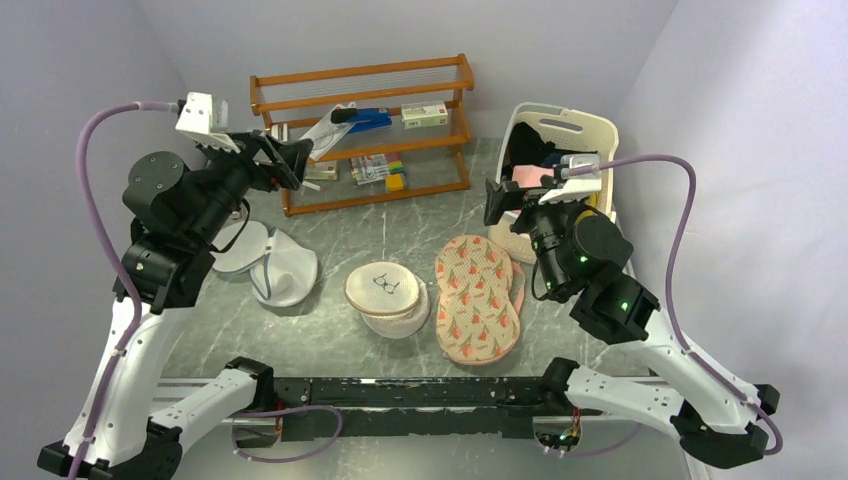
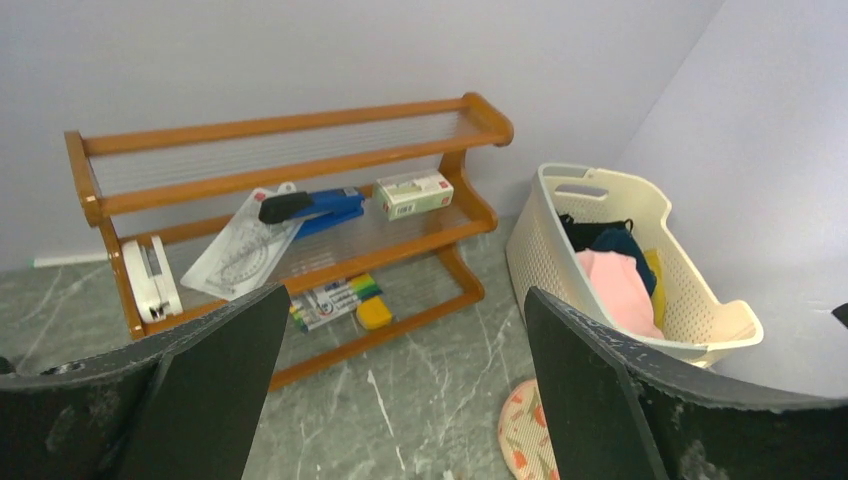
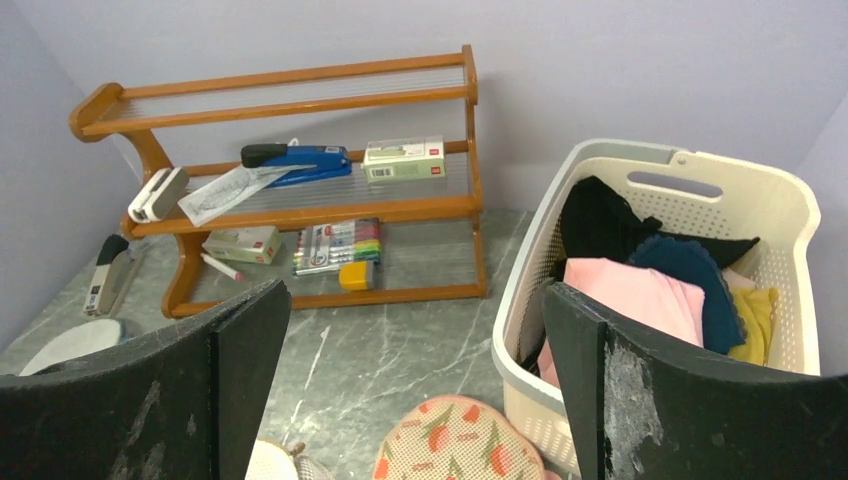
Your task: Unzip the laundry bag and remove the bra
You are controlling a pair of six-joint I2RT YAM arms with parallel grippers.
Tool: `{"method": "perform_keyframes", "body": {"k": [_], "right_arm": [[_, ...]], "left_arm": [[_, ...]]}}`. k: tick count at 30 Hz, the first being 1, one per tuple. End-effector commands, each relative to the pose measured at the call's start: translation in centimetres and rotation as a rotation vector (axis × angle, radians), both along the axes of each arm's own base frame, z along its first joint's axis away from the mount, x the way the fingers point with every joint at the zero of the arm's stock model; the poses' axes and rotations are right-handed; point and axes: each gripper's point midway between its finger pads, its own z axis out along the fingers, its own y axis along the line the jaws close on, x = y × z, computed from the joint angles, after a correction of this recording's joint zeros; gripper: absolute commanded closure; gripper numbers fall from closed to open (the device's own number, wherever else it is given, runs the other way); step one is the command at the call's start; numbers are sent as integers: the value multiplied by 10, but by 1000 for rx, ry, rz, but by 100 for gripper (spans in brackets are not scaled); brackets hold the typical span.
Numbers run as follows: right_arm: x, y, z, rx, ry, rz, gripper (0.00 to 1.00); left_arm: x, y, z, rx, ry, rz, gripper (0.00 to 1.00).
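Note:
The laundry bag (image 1: 477,297), peach-pink mesh with orange-red leafy print and pink trim, lies flat and closed on the table right of centre. Its far edge shows in the right wrist view (image 3: 458,442) and in the left wrist view (image 2: 522,440). The bra is hidden. My left gripper (image 1: 288,158) is open and empty, held high at the back left near the shelf. My right gripper (image 1: 503,203) is open and empty, held above the table just beyond the bag's far end, beside the basket.
A wooden shelf (image 1: 362,130) with stationery stands at the back. A cream laundry basket (image 1: 560,170) with clothes stands at the back right. Round white mesh bags with beige tops lie at centre (image 1: 388,295) and left (image 1: 270,265).

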Motion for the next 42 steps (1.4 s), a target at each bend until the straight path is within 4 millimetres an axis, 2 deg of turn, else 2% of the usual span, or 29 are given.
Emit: {"method": "perform_keyframes", "body": {"k": [1,8,14,18,21,26,29,32,36,42], "right_arm": [[-1,-10,-6,74,9,0,0],[5,-26,-22,165,60,-50,0],[9,-26,-33,193,101,-43,0],[7,-25,-47,198,114,-20,0],[5,-26,-59,205,115,-6,0],[1,-26,-74,200,117,17,0],[0,-27,-78,193,121,13,0],[1,-27,-79,188,122,14,0],[2,-25,-79,191,120,20,0],[5,-23,-85,188,136,14,0]], "left_arm": [[2,-7,-13,-29,29,-49,0],[11,-17,-48,-63,127,-118,0],[18,-39,-89,-111,257,-242,0],[21,-68,-132,-140,396,-352,0],[15,-97,-174,-127,524,-430,0],[-17,-160,-243,-65,707,-556,1],[-44,-193,-270,11,752,-596,1],[-67,-221,-287,92,754,-618,1],[-93,-254,-296,120,764,-692,1],[-140,-297,-337,178,858,-822,1]]}}
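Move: The laundry bag with the bra print lies about 12 cm right of the left hand, 10 cm back and 45 cm below; the tulip-print bag is some 17 cm farther right of it, about level with it front to back. The white cap lies roughly 7 cm left, 4 cm back and 45 cm below the left hand. From the right hand the laundry bag is about 21 cm left, 7 cm back and 40 cm below. Swing the open left gripper down about 33 cm and right some 26 cm, first nearly straight down, then sweeping right and back about 13 cm, past the laundry bag to low over the tulip-print bag. Tip its fingers steeply down and turn them clockwise on the way. Lower the open right gripper about 8 cm, easing slightly right, then hold it there. ##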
